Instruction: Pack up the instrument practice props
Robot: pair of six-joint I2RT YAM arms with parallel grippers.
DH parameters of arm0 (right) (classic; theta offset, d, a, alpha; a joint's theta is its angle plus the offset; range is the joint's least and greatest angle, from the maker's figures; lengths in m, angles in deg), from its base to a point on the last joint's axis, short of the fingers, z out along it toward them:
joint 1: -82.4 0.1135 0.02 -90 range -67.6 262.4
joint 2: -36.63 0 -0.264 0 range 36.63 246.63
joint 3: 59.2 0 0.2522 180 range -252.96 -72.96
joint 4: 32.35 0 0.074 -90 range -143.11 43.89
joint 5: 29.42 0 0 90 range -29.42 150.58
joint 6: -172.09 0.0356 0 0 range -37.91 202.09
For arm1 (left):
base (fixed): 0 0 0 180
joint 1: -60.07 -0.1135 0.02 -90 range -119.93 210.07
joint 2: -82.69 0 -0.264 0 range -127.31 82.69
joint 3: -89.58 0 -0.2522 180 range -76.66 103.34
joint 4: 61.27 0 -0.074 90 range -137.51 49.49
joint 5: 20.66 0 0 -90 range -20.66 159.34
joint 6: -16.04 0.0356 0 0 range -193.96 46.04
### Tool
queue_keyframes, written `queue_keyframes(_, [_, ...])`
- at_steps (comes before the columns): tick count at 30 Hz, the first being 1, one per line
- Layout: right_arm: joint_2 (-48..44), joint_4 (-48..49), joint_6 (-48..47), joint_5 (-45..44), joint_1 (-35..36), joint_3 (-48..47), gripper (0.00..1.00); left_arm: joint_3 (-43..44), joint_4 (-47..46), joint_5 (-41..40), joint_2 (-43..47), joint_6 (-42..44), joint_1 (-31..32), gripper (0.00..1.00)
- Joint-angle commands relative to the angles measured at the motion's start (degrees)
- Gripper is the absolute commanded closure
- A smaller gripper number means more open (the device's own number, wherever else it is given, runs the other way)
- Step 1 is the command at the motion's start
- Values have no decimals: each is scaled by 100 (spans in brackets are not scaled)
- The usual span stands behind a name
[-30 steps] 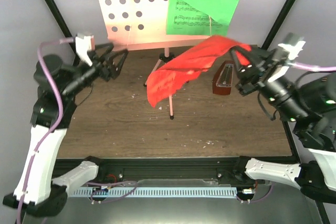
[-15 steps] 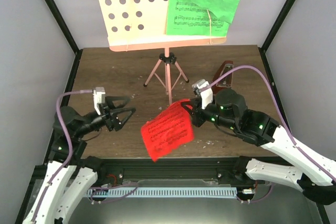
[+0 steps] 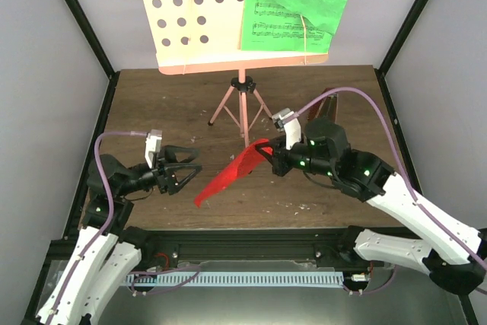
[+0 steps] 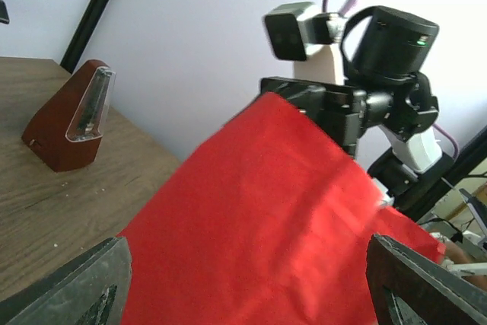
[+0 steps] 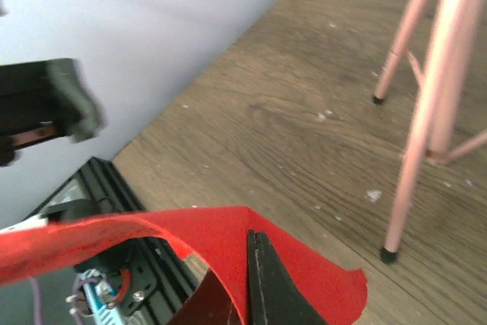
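Observation:
The red music sheet (image 3: 225, 176) hangs over the near middle of the table, pinched at its upper corner by my shut right gripper (image 3: 266, 149). In the right wrist view the fingertips (image 5: 256, 255) clamp the red sheet (image 5: 190, 234). My left gripper (image 3: 192, 164) is open and points at the sheet's free edge. In the left wrist view the red sheet (image 4: 266, 211) fills the space between its wide-apart fingers (image 4: 76, 279). The green music sheet (image 3: 293, 5) rests on the pink music stand's hole-dotted desk (image 3: 190, 13). The metronome (image 4: 68, 123) stands at the back right.
The stand's pink tripod legs (image 3: 242, 108) spread at the back middle of the wooden table (image 3: 152, 112), close behind the right arm. In the right wrist view one leg (image 5: 415, 112) stands just right of the held sheet. Grey walls and black frame posts close in both sides.
The right arm carried the red sheet down from the stand to the near middle and turned it nearly edge-on. The left arm dropped and closed in on the sheet, jaws widening.

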Motion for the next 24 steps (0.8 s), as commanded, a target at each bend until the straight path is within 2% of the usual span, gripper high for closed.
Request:
queue_keyframes(1, [258, -450, 214, 283, -712, 56, 99, 141, 170, -42, 128, 249, -3, 15])
queue_keyframes(13, [652, -179, 394, 822, -2671, 1837, 99, 395, 1338, -578, 146, 1006, -3, 15])
queue_keyframes(18, [803, -538, 673, -399, -2781, 2216, 99, 454, 1684, -819, 106, 1274, -3, 15])
queue_keyframes(24, [827, -618, 997, -1342, -2786, 2480, 99, 408, 1627, -881, -37, 1294, -3, 15])
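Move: The right hand holds the red sheet; the bare patch of table where its middle is to lie is about 28 cm below, some 5 cm to the right and 2 cm ahead. The stand's front foot is roughly 6 cm ahead and 3 cm left of this hand, at table height; the metronome's middle is about 24 cm ahead, 23 cm right and 20 cm below. From the left hand that patch lies some 5 cm ahead, 23 cm right and 28 cm down. Still pinching the red sheet by its edge between shut fingers, the right hand carries it down towards the table, sinking about 24 cm while sweeping some 15 cm right and a little forward. The wrist swings clockwise and tips the fingers steeply downward. The open, empty left hand eases about 3 cm, mainly down and forward. ##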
